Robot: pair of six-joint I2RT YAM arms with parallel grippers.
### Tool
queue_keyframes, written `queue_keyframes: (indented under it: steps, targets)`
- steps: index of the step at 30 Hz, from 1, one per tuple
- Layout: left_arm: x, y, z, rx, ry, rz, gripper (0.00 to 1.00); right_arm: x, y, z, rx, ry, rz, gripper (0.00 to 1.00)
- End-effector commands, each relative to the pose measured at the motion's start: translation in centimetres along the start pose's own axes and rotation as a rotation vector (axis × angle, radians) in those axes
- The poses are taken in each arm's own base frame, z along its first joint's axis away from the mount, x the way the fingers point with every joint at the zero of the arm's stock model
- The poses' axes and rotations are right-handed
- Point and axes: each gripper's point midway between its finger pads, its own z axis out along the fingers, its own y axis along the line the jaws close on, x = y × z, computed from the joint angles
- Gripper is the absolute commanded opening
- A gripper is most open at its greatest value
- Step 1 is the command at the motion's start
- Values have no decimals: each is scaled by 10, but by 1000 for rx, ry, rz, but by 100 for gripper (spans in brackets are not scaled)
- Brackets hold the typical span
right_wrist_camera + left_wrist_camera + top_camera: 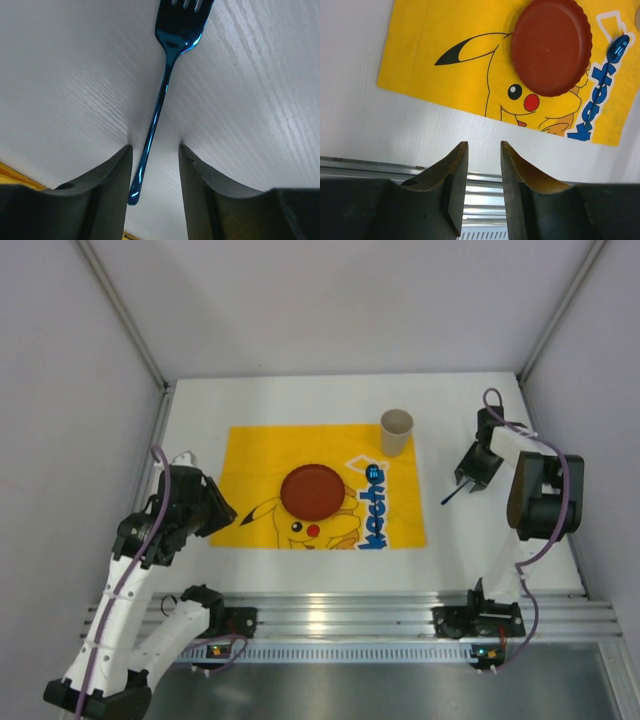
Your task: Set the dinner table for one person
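Observation:
The dinner table [300, 405] is a white tabletop with a yellow Pikachu mat [250, 455] in its middle. On the mat lie a dark red plate [311, 493] [551, 46] and, beside it, a shiny blue spoon-like utensil [372, 472] [619, 46]. A blue fork [452, 495] [165, 85] lies on the bare table right of the mat. My right gripper [467, 478] [155, 147] is down on the table, open, with the fork's handle between its fingers, close to the left one. My left gripper [222, 508] [484, 145] hovers open and empty near the mat's left front corner.
A beige cup [396, 432] stands upright at the mat's far right corner. An aluminium rail [330, 615] [370, 167] runs along the near table edge. Grey walls close in the left, right and back sides.

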Motion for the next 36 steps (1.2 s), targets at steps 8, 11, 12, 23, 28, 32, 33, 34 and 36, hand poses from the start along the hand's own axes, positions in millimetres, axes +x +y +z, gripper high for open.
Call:
queue_keyframes:
  steps: [8,11,12,23,28,32,33,34,36]
  targets:
    - [-12,2,-5,-49,-30,-41,38,-40,21,0,-77,-89,-6,42]
    - [-14,0,-2,-49,-35,-50,38,-46,16,4,-43,-87,-14,43]
    - [-15,-1,0,-50,-34,-53,38,-45,10,8,-18,-72,-11,41]
    - [-25,-14,18,-42,-22,-39,38,-29,-3,39,54,20,-37,0]
    - [-33,-34,34,7,15,2,38,-33,8,11,2,-19,-63,0]
    - [-44,-67,44,116,59,42,40,-29,29,-41,-66,-87,-120,0]
    - [-53,-79,42,152,42,55,40,-28,33,-54,-83,-103,-127,0]
    - [-57,-86,43,177,43,65,40,-31,38,-78,-114,-149,-126,0]
    - [-64,-114,43,282,55,87,40,-25,45,-113,-168,-181,-121,0]
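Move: The fork lies just under the open right fingers, its handle end behind them; its middle is some 3 cm ahead, 3 cm to the right and 1 cm below. From the right hand, the cup stands about 20 cm left and 11 cm farther out, and the spoon lies roughly 27 cm left and 7 cm nearer the base. From the left hand the fork is far off, about 73 cm right, 19 cm ahead and 20 cm lower. Slide the right gripper forward along the fork about 3.5 cm at table height, easing slightly right, and shut the fingers to pinch its handle. Then lift about 3.5 cm while swinging some 3 cm left and drawing back a little. Meanwhile send the empty left hand, late and quickening, forward about 8 cm and rightward towards the plate, fingers still part open. ##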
